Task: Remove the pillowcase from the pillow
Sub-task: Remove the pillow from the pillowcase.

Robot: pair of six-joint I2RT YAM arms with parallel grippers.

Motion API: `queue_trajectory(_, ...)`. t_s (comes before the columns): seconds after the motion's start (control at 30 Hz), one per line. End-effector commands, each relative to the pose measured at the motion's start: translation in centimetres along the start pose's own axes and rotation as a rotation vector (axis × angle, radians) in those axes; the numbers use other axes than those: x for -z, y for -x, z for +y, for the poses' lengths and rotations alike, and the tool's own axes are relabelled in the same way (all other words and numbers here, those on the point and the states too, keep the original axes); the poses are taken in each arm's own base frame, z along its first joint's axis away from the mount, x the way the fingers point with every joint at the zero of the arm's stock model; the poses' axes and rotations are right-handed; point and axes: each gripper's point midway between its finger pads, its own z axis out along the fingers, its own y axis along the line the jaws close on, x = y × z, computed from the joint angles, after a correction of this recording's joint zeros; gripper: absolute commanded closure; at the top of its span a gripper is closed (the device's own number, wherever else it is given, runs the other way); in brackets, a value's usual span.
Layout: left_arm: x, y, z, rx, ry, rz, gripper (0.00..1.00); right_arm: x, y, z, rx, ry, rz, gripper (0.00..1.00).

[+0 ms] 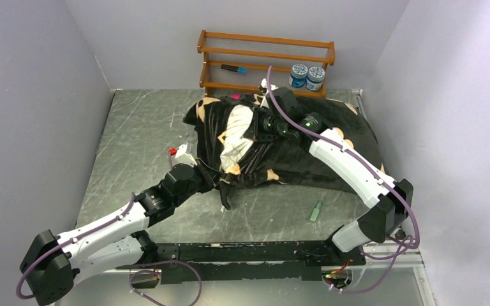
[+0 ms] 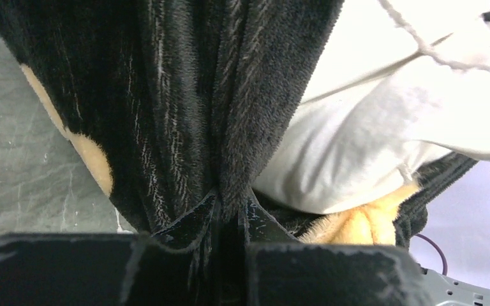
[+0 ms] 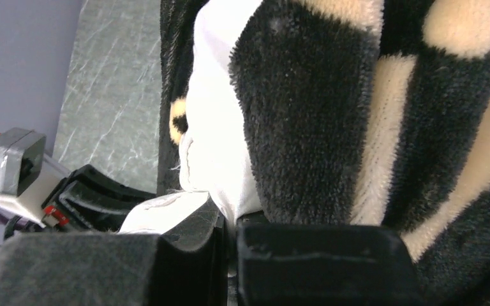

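Note:
The black plush pillowcase [image 1: 306, 159] with cream motifs lies across the back middle of the table. The white pillow [image 1: 237, 134] shows through its open left end. My left gripper [image 1: 212, 177] is shut on a gathered fold of the pillowcase [image 2: 230, 127] at the near edge of that opening, the black plush pinched between its fingers [image 2: 194, 223]. My right gripper [image 1: 255, 125] reaches in from the right, above the opening. It is shut on the white pillow [image 3: 220, 134], a fold of white cloth between its jaws, with the pillowcase [image 3: 332, 121] bunched to its right.
A wooden rack [image 1: 265, 60] stands against the back wall with two blue-lidded jars [image 1: 307, 75] and a marker [image 1: 233, 67]. A small green object [image 1: 316, 210] lies on the table near the front right. Grey walls close in left and right.

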Motion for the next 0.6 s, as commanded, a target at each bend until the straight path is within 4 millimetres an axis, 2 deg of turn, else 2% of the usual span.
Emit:
queue_trajectory(0.0, 3.7, -8.1, 13.0, -0.131, 0.43, 0.303, 0.87, 11.3, 17.5, 1.0, -0.046, 0.047, -0.7, 1.0)
queue_trajectory(0.13, 3.3, -8.7, 13.6, -0.092, 0.44, 0.296, 0.88, 13.0, 16.7, 2.6, 0.012, 0.132, -0.689, 1.0)
queue_trajectory(0.27, 3.2, -8.6, 14.8, -0.073, 0.489, 0.263, 0.88, 15.0, 16.0, 3.1, 0.051, 0.152, -0.691, 1.0)
queue_trajectory(0.33, 3.0, -8.4, 14.8, -0.049, 0.49, 0.239, 0.88, 15.7, 15.5, 4.2, 0.099, 0.208, -0.676, 1.0)
queue_trajectory(0.4, 2.2, -8.0, 13.7, -0.036, 0.439, 0.213, 0.87, 15.9, 14.5, 5.5, 0.146, 0.282, -0.638, 1.0)
queue_trajectory(0.47, 1.2, -7.1, 11.5, -0.041, 0.362, 0.192, 0.87, 15.4, 13.1, 6.4, 0.178, 0.346, -0.58, 1.0)
queue_trajectory(0.57, -0.5, -5.5, 7.6, -0.059, 0.251, 0.169, 0.87, 13.5, 10.0, 6.6, 0.177, 0.422, -0.473, 1.0)
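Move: The right hand already grips the white pillow; the exposed part's middle is about 4 cm left, 2 cm back and 6 cm below. The bulk of the black pillowcase lies some 19 cm right, 2 cm back and 17 cm down, the green bottle about 19 cm right, 17 cm back and 25 cm down. From the left hand, pinching the case's rim, the exposed pillow is about 13 cm ahead and 6 cm right, roughly level. The right hand keeps its pinch, drawing the pillow about 5 cm back and up; the left keeps the rim. ##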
